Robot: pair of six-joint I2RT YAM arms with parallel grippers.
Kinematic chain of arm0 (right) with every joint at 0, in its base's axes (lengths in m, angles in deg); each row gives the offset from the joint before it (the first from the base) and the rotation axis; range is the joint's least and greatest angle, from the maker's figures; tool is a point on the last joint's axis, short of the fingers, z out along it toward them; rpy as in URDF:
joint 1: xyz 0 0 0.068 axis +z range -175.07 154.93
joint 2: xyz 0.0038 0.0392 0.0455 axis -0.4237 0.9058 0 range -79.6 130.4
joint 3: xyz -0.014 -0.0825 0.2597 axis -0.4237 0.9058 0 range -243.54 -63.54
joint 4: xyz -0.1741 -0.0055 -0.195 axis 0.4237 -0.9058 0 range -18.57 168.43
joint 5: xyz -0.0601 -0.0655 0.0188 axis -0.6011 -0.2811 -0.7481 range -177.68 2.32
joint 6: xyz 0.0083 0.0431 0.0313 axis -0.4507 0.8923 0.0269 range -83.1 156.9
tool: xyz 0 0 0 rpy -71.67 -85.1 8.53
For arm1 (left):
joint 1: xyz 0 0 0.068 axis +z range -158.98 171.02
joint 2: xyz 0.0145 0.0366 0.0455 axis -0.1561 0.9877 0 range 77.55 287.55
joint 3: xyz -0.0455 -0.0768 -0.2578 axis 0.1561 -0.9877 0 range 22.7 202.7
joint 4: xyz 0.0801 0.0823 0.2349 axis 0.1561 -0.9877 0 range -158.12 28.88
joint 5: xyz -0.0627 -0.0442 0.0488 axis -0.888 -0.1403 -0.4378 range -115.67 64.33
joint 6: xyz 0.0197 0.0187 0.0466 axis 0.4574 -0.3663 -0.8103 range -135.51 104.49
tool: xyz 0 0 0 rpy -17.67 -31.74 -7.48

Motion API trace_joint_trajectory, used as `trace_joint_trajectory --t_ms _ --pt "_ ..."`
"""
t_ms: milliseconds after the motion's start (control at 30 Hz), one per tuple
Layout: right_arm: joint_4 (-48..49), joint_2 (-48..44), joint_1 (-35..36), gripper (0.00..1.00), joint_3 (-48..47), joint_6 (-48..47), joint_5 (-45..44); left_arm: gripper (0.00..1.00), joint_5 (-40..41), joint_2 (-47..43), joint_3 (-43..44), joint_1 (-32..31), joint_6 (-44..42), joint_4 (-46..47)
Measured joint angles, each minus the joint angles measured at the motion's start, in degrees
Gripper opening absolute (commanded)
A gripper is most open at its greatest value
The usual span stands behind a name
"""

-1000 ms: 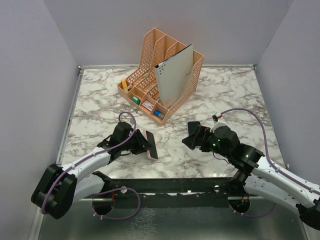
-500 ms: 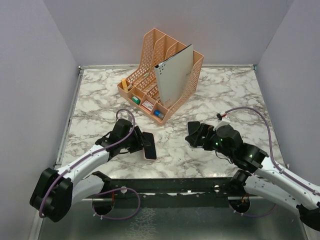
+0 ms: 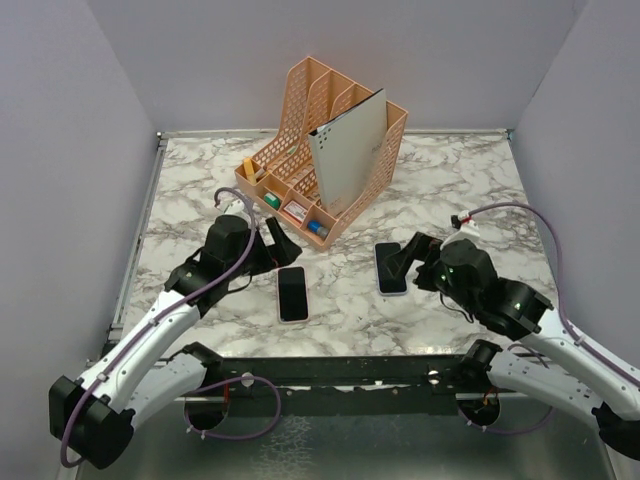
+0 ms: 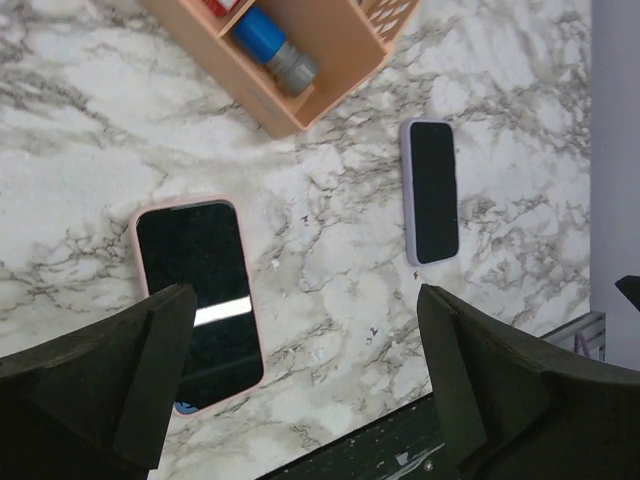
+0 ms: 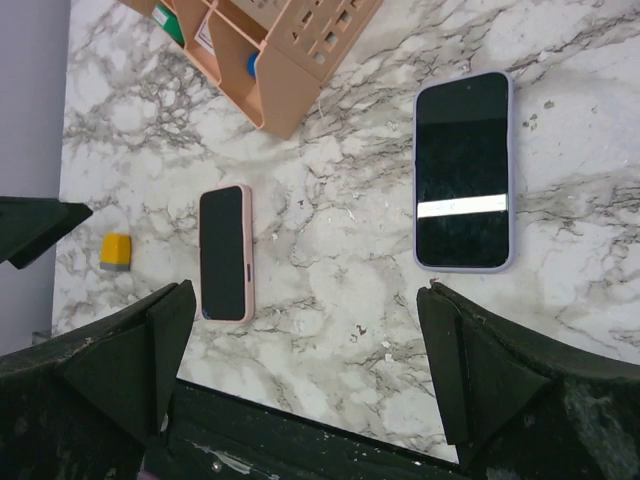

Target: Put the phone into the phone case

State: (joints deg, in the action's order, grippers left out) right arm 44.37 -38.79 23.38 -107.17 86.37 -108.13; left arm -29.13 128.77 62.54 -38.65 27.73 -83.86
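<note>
A phone with a black screen lies flat, face up, inside a pink phone case (image 3: 292, 293) (image 4: 198, 300) (image 5: 224, 252) near the table's front edge. A second black-screened phone in a lavender case (image 3: 390, 268) (image 4: 433, 190) (image 5: 464, 170) lies flat to its right. My left gripper (image 3: 272, 243) (image 4: 305, 370) hovers open just behind and left of the pink one, touching nothing. On the right, my other gripper (image 3: 408, 262) (image 5: 303, 370) hangs open above the lavender one, with nothing between its fingers.
An orange desk organiser (image 3: 320, 150) with a grey folder and small items stands at the back middle; its front corner (image 4: 300, 90) holds a blue cylinder (image 4: 275, 50). A small yellow block (image 5: 117, 250) lies on the marble. The black front rail (image 3: 330, 370) borders the table.
My left gripper opened and let go of the pink-cased phone, which went from standing on edge to lying flat. Both arms drew back, uncovering the lavender phone.
</note>
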Motion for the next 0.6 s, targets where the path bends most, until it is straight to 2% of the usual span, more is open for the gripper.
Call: trace_joint_trajectory --t_ms 300,433,600 --pt "-4.28 -0.74 0.0 1.0 -9.68 -4.24 -3.61 0.99 -1.57 -3.67 10.01 0.0 -8.26 -1.18" --pt "-4.98 -2.05 0.0 1.0 -14.49 -7.02 -4.39 0.99 -2.34 -6.36 11.85 0.0 -8.63 -0.66" --pt "-4.76 -5.66 0.0 1.0 -16.06 -9.4 -4.5 0.99 -4.5 -8.87 12.02 0.0 -8.26 1.99"
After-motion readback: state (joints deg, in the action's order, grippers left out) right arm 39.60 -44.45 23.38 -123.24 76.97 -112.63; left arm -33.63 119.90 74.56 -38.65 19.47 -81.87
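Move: The pink-cased phone just left behind lies about 8 cm back from the left hand, 3 cm to its right and 12 cm below; the yellow block is roughly 8 cm back and 20 cm left, and the organizer's near corner some 4 cm ahead and 11 cm right. From the right hand, the lavender-cased phone lies about 2 cm ahead, 3 cm left and 15 cm below, with the pink-cased phone roughly 6 cm back and 30 cm left. Straight up and clear of the two cased phones, touching nothing: the left hand climbs about 14 cm above the pink-cased phone while its fingers tip upward by over 20 degrees. The right hand climbs too, some 12 cm, easing a few centimetres to the right, away from the lavender-cased phone, its fingers tipping up more gently. Both grippers stay wide open. ##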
